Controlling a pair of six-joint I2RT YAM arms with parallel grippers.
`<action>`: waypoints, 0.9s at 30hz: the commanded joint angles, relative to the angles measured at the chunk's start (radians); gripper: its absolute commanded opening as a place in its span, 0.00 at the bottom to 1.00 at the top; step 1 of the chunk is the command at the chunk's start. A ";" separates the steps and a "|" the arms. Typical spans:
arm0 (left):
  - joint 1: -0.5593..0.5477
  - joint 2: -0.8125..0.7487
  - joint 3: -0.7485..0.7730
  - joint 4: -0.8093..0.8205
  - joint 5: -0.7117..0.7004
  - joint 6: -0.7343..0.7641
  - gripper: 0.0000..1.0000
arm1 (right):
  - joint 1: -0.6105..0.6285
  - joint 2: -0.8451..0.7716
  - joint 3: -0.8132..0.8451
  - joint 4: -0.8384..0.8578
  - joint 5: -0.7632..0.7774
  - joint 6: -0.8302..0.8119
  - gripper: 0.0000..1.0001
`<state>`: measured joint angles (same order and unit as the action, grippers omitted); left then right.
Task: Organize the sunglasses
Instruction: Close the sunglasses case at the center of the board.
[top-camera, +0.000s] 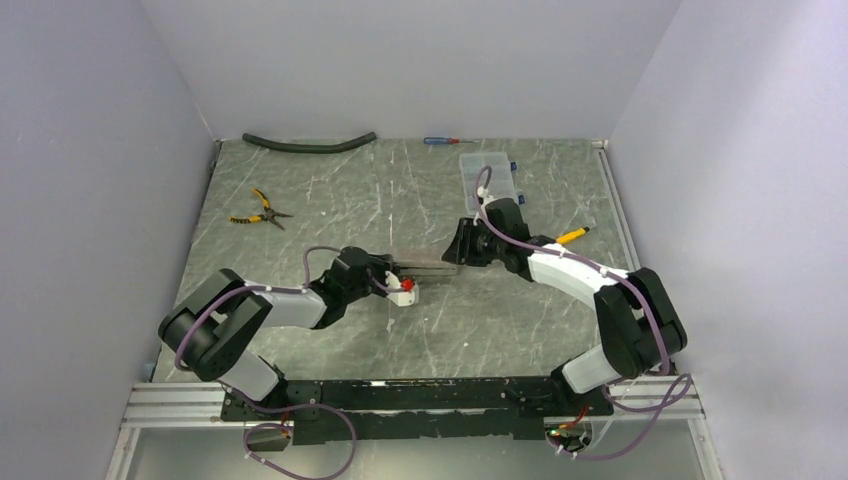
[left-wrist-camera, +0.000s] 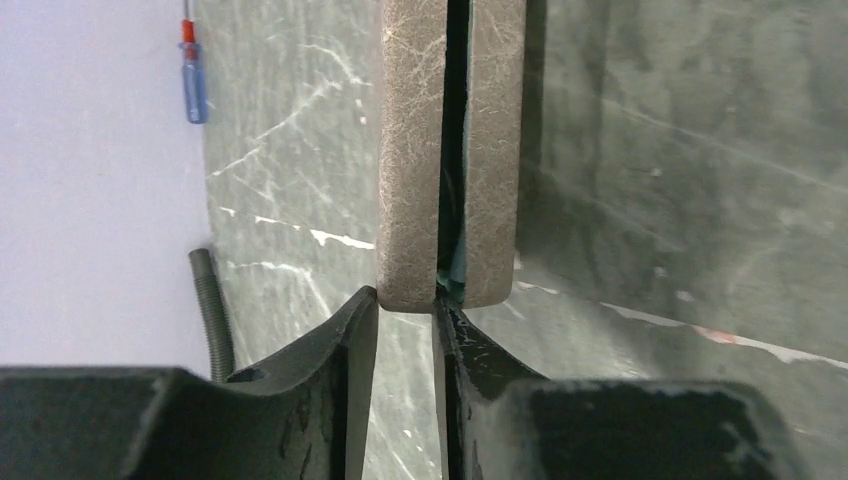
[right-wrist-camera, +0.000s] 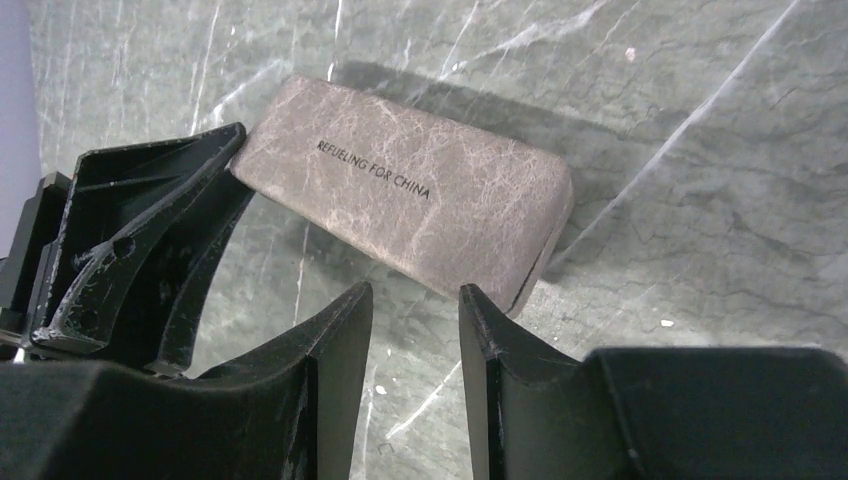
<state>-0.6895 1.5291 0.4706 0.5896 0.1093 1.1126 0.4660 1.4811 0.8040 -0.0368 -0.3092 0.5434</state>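
Note:
The sunglasses are hidden in every view. The brown case (top-camera: 428, 268) lies mid-table between both arms, nearly closed, with a thin slit showing teal lining (left-wrist-camera: 455, 265). My left gripper (top-camera: 398, 276) is at its left end. In the left wrist view (left-wrist-camera: 405, 300) one fingertip lies outside one half of the case (left-wrist-camera: 410, 150) and the other sits in the slit, pinching that half. My right gripper (top-camera: 458, 250) is at the case's right end. It is open and empty in the right wrist view (right-wrist-camera: 415, 292), with the case (right-wrist-camera: 410, 195) just past its tips.
Yellow-handled pliers (top-camera: 258, 210) lie at the left. A black hose (top-camera: 310, 142) and a blue screwdriver (top-camera: 445, 141) lie along the back wall. A clear plastic box (top-camera: 487, 175) and a yellow-tipped tool (top-camera: 570, 236) sit behind the right arm.

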 joint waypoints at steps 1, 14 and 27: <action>-0.021 -0.011 -0.028 -0.107 0.026 -0.007 0.35 | 0.014 0.022 -0.008 0.060 -0.016 0.017 0.41; -0.022 -0.205 -0.012 -0.429 0.176 -0.100 0.60 | 0.025 0.050 -0.018 0.041 -0.004 -0.003 0.41; 0.175 -0.334 0.113 -0.654 0.201 -0.677 0.91 | 0.020 -0.046 0.148 -0.110 -0.093 -0.658 1.00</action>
<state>-0.5777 1.2480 0.5331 -0.0032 0.2752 0.6899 0.4862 1.4670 0.8589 -0.1474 -0.3363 0.2058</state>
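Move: The sunglasses case, its lid nearly shut, has its middle about 7 cm to the right of the left hand, 2 cm ahead and 2 cm lower; the left fingers still straddle the lid's left end. From the right hand the case lies some 6 cm left, 3 cm ahead and 4 cm down. The clear box is about 17 cm ahead of the right hand and 6 cm to its right, the yellow tool roughly 25 cm right and 6 cm ahead, both about 6 cm lower. Back by about 7 cm and some 2 cm down, the left hand comes free of the lid's left end as its fingers spread, then swings left and lifts, tipping downward about 30 degrees. The right hand sinks 2 cm close over the case's right end, half open, then rises again, turns a little counter-clockwise and opens wide. ##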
